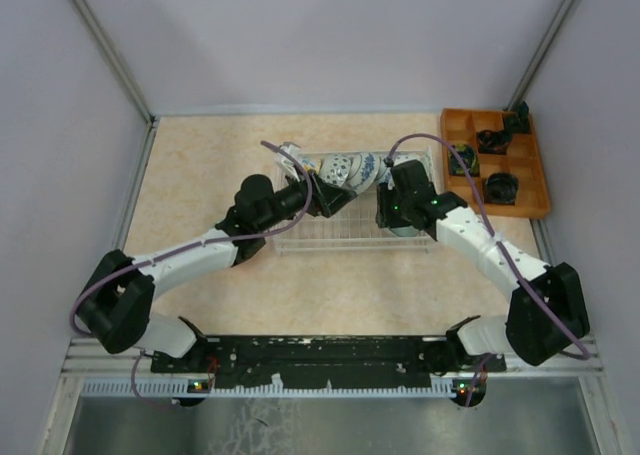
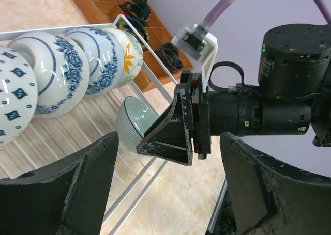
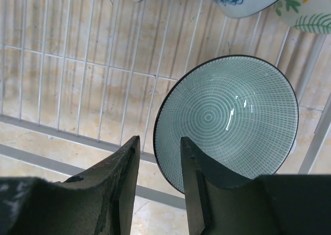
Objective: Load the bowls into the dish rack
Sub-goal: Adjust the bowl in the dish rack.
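Several white bowls with blue patterns stand on edge in a row along the far side of the pale wire dish rack. A green-patterned bowl stands tilted on the rack's wires near its right end. My right gripper straddles the rim of this bowl, one finger inside it and the other outside with a gap to the rim, so the jaws are open. My left gripper hangs wide open and empty above the middle of the rack, facing the right gripper.
An orange wooden compartment tray holding black items sits at the right back of the table, just beyond the rack's right end. Both arms crowd the middle of the rack. A bowl with a leaf pattern ends the row close above the green bowl.
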`<state>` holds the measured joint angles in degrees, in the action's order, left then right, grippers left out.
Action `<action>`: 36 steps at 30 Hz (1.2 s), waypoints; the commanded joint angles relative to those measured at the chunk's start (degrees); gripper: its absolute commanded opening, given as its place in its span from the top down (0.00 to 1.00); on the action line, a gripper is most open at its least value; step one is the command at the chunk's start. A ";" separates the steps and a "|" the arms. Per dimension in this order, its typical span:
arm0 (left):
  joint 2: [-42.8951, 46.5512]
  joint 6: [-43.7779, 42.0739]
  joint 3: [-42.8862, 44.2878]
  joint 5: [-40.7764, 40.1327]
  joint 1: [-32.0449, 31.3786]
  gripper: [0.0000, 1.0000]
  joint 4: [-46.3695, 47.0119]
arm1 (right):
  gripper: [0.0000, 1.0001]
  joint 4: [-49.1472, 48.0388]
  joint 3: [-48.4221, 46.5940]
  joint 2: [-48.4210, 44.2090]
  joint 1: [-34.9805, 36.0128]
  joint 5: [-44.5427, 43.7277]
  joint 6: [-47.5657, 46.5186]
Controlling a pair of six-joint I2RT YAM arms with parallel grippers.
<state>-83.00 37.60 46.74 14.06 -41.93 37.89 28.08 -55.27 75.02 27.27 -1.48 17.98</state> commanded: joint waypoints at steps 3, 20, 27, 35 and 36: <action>4.59 -1.98 -2.11 -2.42 0.54 0.14 -3.90 | 0.67 0.70 -4.28 2.19 2.15 -4.23 -1.43; 3.64 -1.24 -2.02 -0.64 0.54 0.14 -3.15 | 1.00 1.18 -7.59 -0.93 1.28 0.53 -0.41; 0.95 -0.34 -0.36 0.98 0.45 0.14 -1.42 | 1.00 -5.63 -1.60 -6.46 -11.82 21.74 4.21; -0.96 -0.12 1.91 1.95 0.28 0.14 -1.00 | 1.00 -16.92 5.86 -8.32 -20.98 42.49 12.88; -1.56 -0.22 2.30 2.11 0.21 0.14 -0.91 | 1.00 -19.55 7.26 -8.26 -22.21 46.36 15.40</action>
<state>-83.11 37.39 46.19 14.70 -41.63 34.72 20.36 -51.09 68.93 8.34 28.21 25.82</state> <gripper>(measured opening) 0.859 0.017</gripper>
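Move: The mint bowl lies just below the right hand, its middle about 3 cm ahead, 4 cm to the right and 2 cm down, with its left rim already between the open fingers. Beyond it in the rack's far row, at much the same height, the blue floral bowl is some 14 cm ahead of this hand and 2 cm right, and the sunflower bowl 13 cm ahead and 7 cm right. From the left hand the mint bowl is roughly 16 cm right, 4 cm ahead and 13 cm below. The right hand pinches the mint bowl's left rim, then lifts about 5 cm, rolling left-side-up some 25 degrees. ##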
